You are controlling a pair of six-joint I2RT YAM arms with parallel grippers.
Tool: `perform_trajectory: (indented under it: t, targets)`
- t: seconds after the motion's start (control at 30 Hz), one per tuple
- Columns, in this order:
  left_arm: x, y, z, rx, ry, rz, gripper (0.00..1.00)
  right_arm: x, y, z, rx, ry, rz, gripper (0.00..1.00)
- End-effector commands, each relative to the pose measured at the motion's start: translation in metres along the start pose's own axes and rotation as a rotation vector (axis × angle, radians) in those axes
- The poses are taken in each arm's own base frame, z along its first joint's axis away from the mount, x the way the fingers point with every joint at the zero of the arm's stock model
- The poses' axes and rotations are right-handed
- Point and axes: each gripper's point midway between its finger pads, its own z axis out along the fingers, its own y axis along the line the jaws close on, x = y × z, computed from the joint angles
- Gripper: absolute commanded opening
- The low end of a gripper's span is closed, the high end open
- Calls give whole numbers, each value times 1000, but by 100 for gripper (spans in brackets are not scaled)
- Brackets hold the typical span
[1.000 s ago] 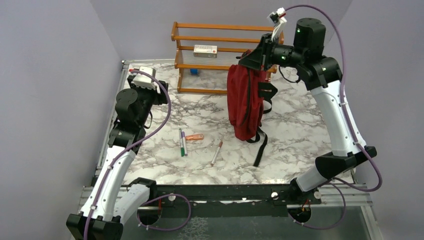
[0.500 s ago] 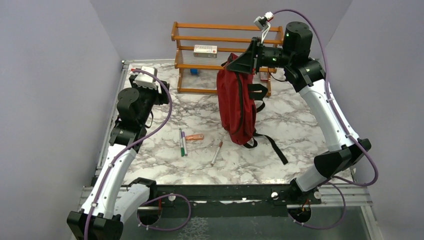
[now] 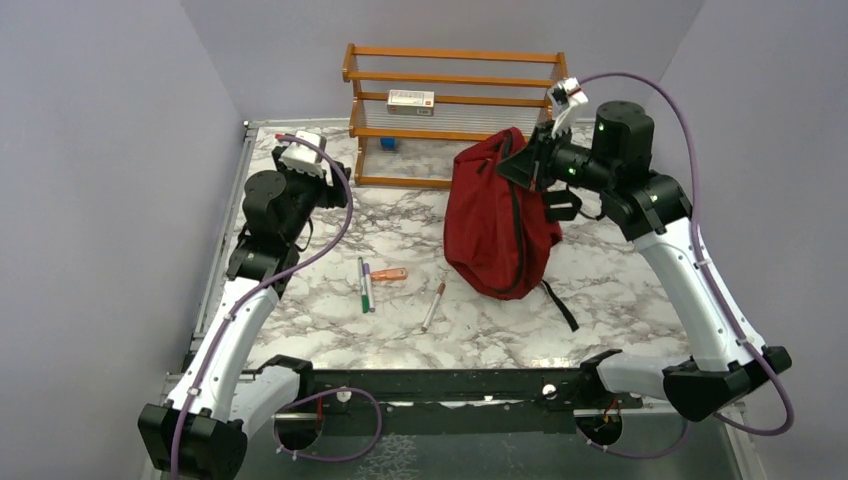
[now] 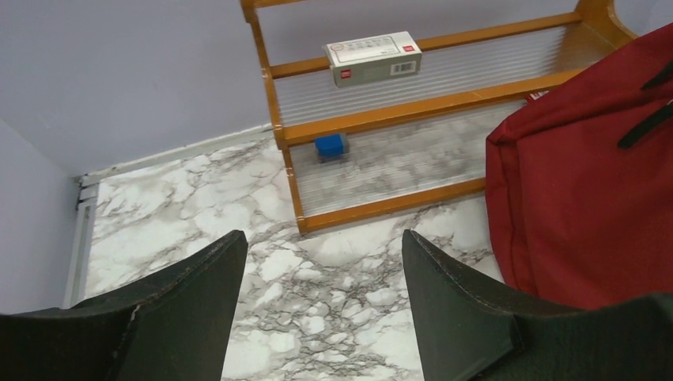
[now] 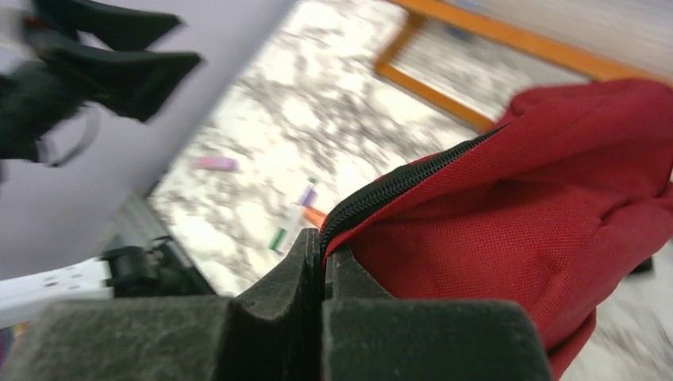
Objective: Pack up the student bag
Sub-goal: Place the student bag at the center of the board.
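The dark red student bag (image 3: 495,230) slumps on the marble table (image 3: 600,270) right of centre, its top held up by my right gripper (image 3: 522,158). In the right wrist view that gripper (image 5: 324,248) is shut on the bag's edge beside the black zipper (image 5: 413,176). The bag (image 4: 587,182) also fills the right side of the left wrist view. My left gripper (image 4: 324,248) hangs open over bare marble at the far left, empty, well left of the bag.
A wooden rack (image 3: 450,110) stands at the back, with a white box (image 3: 411,100) on a shelf and a small blue block (image 3: 388,143) below. Several pens (image 3: 366,284) and an orange marker (image 3: 390,274) lie mid-table. A black strap (image 3: 560,305) trails from the bag.
My right arm has dropped and swung towards the front, so the bag, which hung tall and narrow, has sunk onto the table and bulged wide. My left arm shifted slightly to the right.
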Motion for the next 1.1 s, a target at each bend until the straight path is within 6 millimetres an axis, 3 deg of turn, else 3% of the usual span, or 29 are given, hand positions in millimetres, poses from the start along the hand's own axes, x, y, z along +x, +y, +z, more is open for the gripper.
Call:
perform_trajectory:
  t: [0.0,0.17,0.23,0.33,0.43,0.6,0.83,0.97,1.07]
  targets:
    - [3,-34,11,186,-40,11,73,63,-76,-14,367,127,23,0]
    - [14,-61,23,318,-36,-23,73,114,-122,-35,602,204,40,2]
    - [15,-65,28,331,-33,-30,73,128,-139,-42,698,225,43,12]
    - [20,-69,36,337,-21,-33,73,136,-153,-50,784,222,55,38]
    - [27,-76,42,360,-3,-80,73,126,-153,-55,813,161,64,54]
    - [40,-98,58,438,41,-207,74,98,-149,-83,897,15,89,70]
    - [58,-152,95,482,100,-159,76,59,-124,-139,947,-223,141,74]
    - [68,-181,123,518,132,-221,76,50,-103,-143,839,-292,168,74]
    - [77,-207,143,578,149,-227,76,66,-98,-129,771,-269,221,74]
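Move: The right hand holds the student bag, its middle about 20 cm below, 2 cm left and 1 cm back; its landing spot is some 5 cm back, 10 cm right and 35 cm down. The wooden rack is 21 cm ahead, 11 cm left; the orange-white pen 16 cm back, 15 cm left. From the left hand the bag is 35 cm right, 3 cm back, 13 cm down, the rack 22 cm ahead, 24 cm right. Right arm lowers the bag some 18 cm, going right, releases, rises; left swings 20 cm right towards the bag. ##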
